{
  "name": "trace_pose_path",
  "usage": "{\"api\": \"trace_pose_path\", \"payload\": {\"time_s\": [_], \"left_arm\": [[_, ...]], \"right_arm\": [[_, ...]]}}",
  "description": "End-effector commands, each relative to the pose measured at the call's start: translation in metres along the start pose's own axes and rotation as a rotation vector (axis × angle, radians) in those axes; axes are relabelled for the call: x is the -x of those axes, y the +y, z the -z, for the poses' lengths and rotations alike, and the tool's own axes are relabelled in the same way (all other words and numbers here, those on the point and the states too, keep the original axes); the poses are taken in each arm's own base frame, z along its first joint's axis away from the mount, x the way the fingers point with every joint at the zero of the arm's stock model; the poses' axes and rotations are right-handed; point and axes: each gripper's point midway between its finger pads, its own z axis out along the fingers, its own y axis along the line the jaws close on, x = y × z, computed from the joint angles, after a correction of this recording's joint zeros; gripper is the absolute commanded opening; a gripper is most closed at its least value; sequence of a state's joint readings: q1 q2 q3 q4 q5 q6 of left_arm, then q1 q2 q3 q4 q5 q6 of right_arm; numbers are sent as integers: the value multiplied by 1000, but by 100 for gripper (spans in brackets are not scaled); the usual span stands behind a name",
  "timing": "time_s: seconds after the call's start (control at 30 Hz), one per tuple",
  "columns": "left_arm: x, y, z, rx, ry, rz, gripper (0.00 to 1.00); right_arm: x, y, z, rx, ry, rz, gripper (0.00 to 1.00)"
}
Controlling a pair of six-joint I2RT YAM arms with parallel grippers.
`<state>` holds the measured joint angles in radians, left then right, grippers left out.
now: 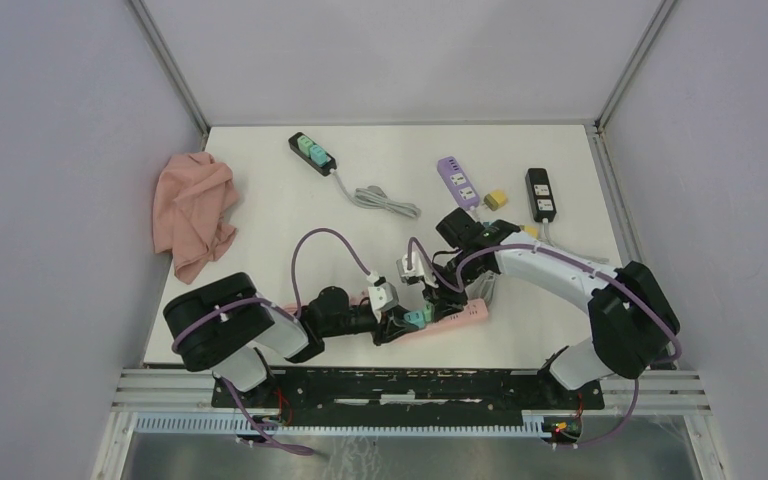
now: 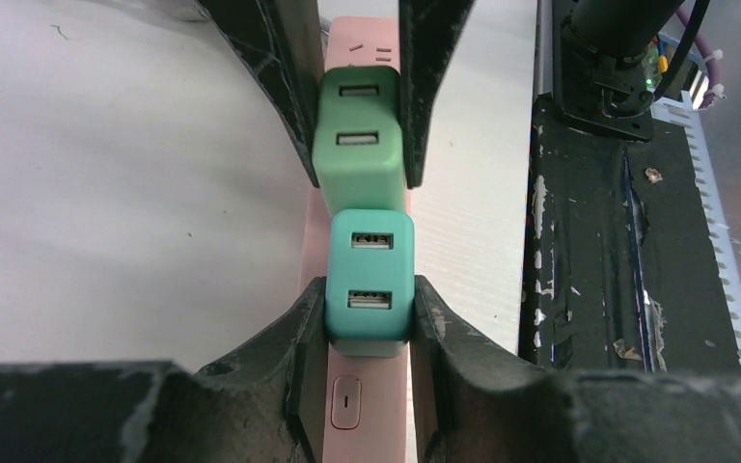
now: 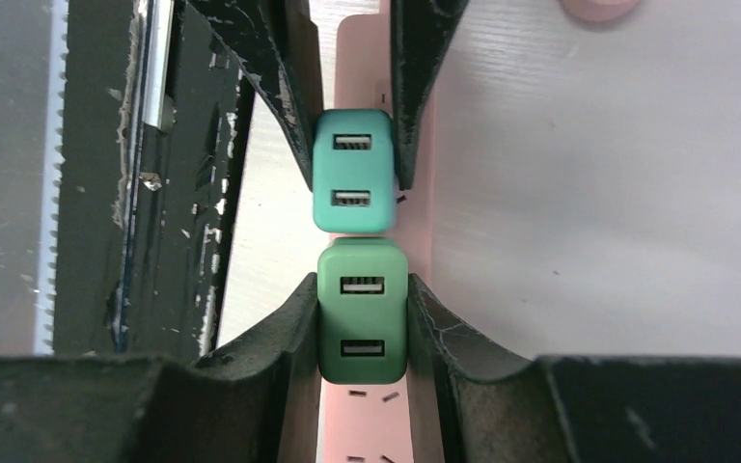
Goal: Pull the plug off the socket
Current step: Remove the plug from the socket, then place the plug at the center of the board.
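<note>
A pink power strip [image 1: 463, 316] lies near the table's front edge, holding two USB charger plugs that touch end to end. In the left wrist view my left gripper [image 2: 370, 294] is shut on the teal plug [image 2: 370, 275], just above the strip's switch [image 2: 345, 402]. The right wrist view shows my right gripper [image 3: 362, 289] shut on the green plug [image 3: 362, 313], over the pink strip [image 3: 381, 424]. Each wrist view also shows the other plug, the green plug [image 2: 359, 154] and the teal plug [image 3: 352, 174], held between the other arm's fingers. Both arms meet over the strip [image 1: 418, 312].
A pink cloth [image 1: 195, 210] lies at the left. At the back are a black strip with teal plugs [image 1: 312, 153] and its grey cable [image 1: 385, 198], a purple strip [image 1: 457, 180], a yellow plug [image 1: 496, 199] and another black strip [image 1: 540, 193]. The black base rail [image 1: 410, 385] runs just in front of the pink strip.
</note>
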<state>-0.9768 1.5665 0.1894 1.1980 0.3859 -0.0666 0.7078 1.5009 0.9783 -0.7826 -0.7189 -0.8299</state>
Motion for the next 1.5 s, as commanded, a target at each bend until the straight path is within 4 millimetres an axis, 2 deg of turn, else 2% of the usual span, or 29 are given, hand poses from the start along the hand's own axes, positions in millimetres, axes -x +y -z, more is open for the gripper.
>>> {"api": "trace_pose_path", "payload": {"time_s": [0.0, 0.07, 0.17, 0.3, 0.43, 0.53, 0.63, 0.7, 0.77, 0.87, 0.9, 0.97, 1.1, 1.17, 1.2, 1.3, 1.33, 1.4, 1.47], "left_arm": [[-16, 14, 1, 71, 57, 28, 3], [-17, 15, 1, 70, 61, 29, 3], [-17, 15, 1, 64, 65, 31, 3], [-17, 14, 2, 61, 61, 32, 3], [-17, 13, 2, 60, 59, 37, 3], [-17, 12, 2, 58, 60, 37, 3], [-16, 12, 2, 55, 57, 40, 3], [-16, 12, 1, 55, 56, 44, 3], [-15, 12, 2, 55, 53, 47, 3], [-15, 11, 2, 55, 52, 50, 3], [-14, 11, 2, 55, 51, 51, 3], [-15, 11, 3, 54, 52, 51, 3], [-15, 11, 3, 53, 53, 51, 3], [-16, 10, 3, 48, 53, 50, 3], [-15, 10, 2, 47, 51, 50, 3], [-14, 9, 3, 47, 47, 50, 3], [-14, 9, 4, 49, 47, 50, 3], [-13, 9, 4, 48, 44, 49, 3], [-12, 8, 4, 48, 43, 51, 3]], "right_arm": [[22, -13, 21, -39, -99, 111, 0], [13, 8, 25, 40, -83, 170, 0], [20, 30, 26, 135, -143, 242, 0], [29, 23, 29, 120, -149, 194, 0], [42, 17, 50, 116, -247, 117, 0], [42, -12, 69, 22, -314, -42, 1], [24, -64, 93, -180, -375, -287, 2], [3, -104, 115, -383, -409, -452, 3], [-24, -134, 140, -587, -430, -598, 5], [-72, -172, 185, -966, -462, -861, 22], [-89, -178, 198, -1069, -467, -937, 25], [-110, -183, 211, -1167, -477, -1038, 27], [-134, -193, 217, -1263, -469, -1171, 32], [-137, -199, 214, -1256, -472, -1185, 35], [-136, -201, 211, -1240, -477, -1188, 40], [-137, -204, 207, -1215, -460, -1198, 67], [-138, -203, 208, -1217, -453, -1193, 72], [-136, -202, 212, -1225, -459, -1173, 78], [-128, -200, 218, -1221, -482, -1139, 79]]}}
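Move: The right gripper already grips the green plug at the pink strip. The loose teal plug, beside which it is to be put down, lies about 23 cm ahead, 17 cm right and 3 cm lower. From that hand, one yellow plug is some 31 cm ahead and 18 cm right, another 21 cm ahead and 27 cm right, and the purple strip 36 cm ahead and 8 cm right. From the left gripper the loose teal plug is about 24 cm ahead and 21 cm right. Lift the right gripper some 5 cm to draw the green plug clear of the pink strip, then swing it about 23 cm forward and 19 cm right to the loose teal plug, sinking again as the wrist turns roughly 100 degrees clockwise. Open the fingers there and let go. Keep the left gripper still, pinching its own teal plug on the strip. ##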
